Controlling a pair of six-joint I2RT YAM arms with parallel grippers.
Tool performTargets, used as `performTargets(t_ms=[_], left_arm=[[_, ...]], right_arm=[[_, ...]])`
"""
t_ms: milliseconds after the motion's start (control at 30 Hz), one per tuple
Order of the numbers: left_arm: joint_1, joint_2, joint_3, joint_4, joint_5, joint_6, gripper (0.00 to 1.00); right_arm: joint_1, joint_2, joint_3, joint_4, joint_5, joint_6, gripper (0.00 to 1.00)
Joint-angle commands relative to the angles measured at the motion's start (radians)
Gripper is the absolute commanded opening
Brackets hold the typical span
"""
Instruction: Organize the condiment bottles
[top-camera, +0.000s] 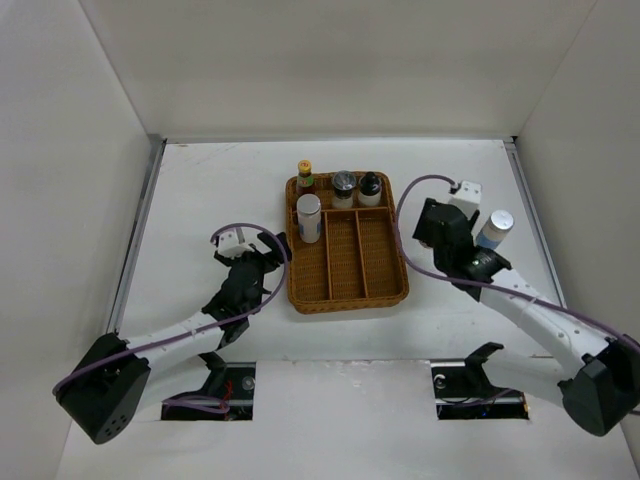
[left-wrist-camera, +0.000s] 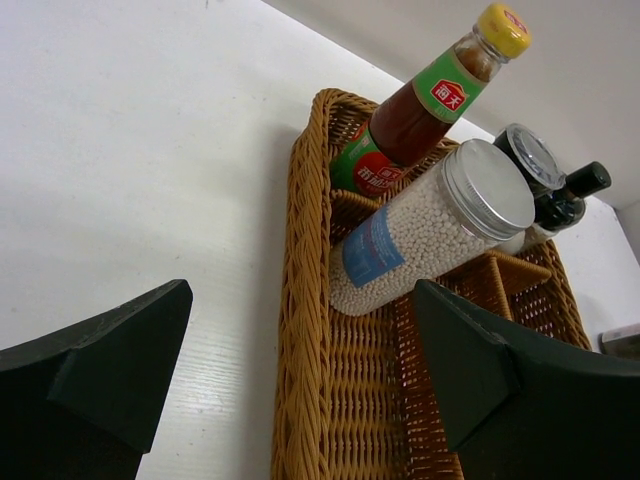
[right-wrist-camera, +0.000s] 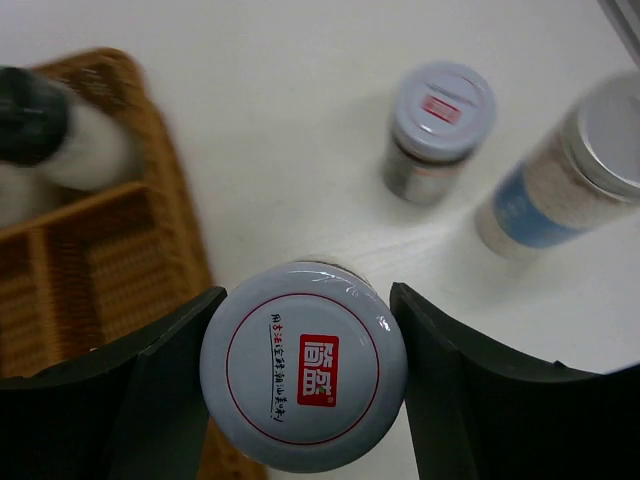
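In the brown wicker tray (top-camera: 345, 270), four condiment bottles stand towards the far end: a red sauce bottle with a yellow cap (top-camera: 305, 175), a silver-lidded jar (top-camera: 343, 187), a black-capped bottle (top-camera: 369, 188) and a white-bead jar with a blue label (top-camera: 309, 217). My left gripper (left-wrist-camera: 300, 300) is open, low over the tray's left rim, with nothing between its fingers. Right of the tray, my right gripper (right-wrist-camera: 307, 292) is shut on a white-lidded jar (right-wrist-camera: 303, 365), one finger on each side of the lid. That jar is hidden under the arm in the top view.
Beyond the gripped jar, two more jars stand on the white table: a small white-lidded jar (right-wrist-camera: 438, 125) and a taller blue-labelled one (right-wrist-camera: 565, 180) (top-camera: 494, 230). The tray's three long front compartments (top-camera: 360, 260) hold nothing but the white-bead jar, in the left one. White walls enclose the table.
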Motion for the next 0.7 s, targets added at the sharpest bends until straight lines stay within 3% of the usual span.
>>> performTargets(t_ms=[0,267,667], left_arm=[[0.018,-0.003,0.006,0.050,0.015,-0.012,0.94],[0.080,-0.077,-0.035,0.039,0.023,-0.030,0.94],[0.123,-0.051,-0.026,0.028,0.083,-0.047,0.94]], right_arm=[[0.127,0.039,0.143,0.158,0.038,-0.046,0.53],[0.278,0.395,0.375,0.352,-0.172,-0.063,0.53],[0.264,0.703,0.503,0.470,-0.240,-0.091,0.54]])
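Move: The slot I'm taking the white-capped bottle to, the far part of the basket's middle compartment, lies about 24 cm left of my right hand, 8 cm farther out and 13 cm below. The pearl jar stands next to it, some 8 cm left of the slot. About 10 cm beyond the slot is the clear-lidded shaker, with the black-capped bottle 8 cm to the shaker's right. From my left hand, the slot is some 21 cm right, 9 cm ahead, 11 cm lower. Keeping my right hand's grip on the white-capped bottle, I swing it about 23 cm left and 7 cm forward, over the basket's right wall, rising a few centimetres and then sinking towards the middle compartment beside the pearl jar. My wrist turns some 30 degrees counter-clockwise on the way. My empty, open left hand shifts almost 3 cm left, away from the basket. ##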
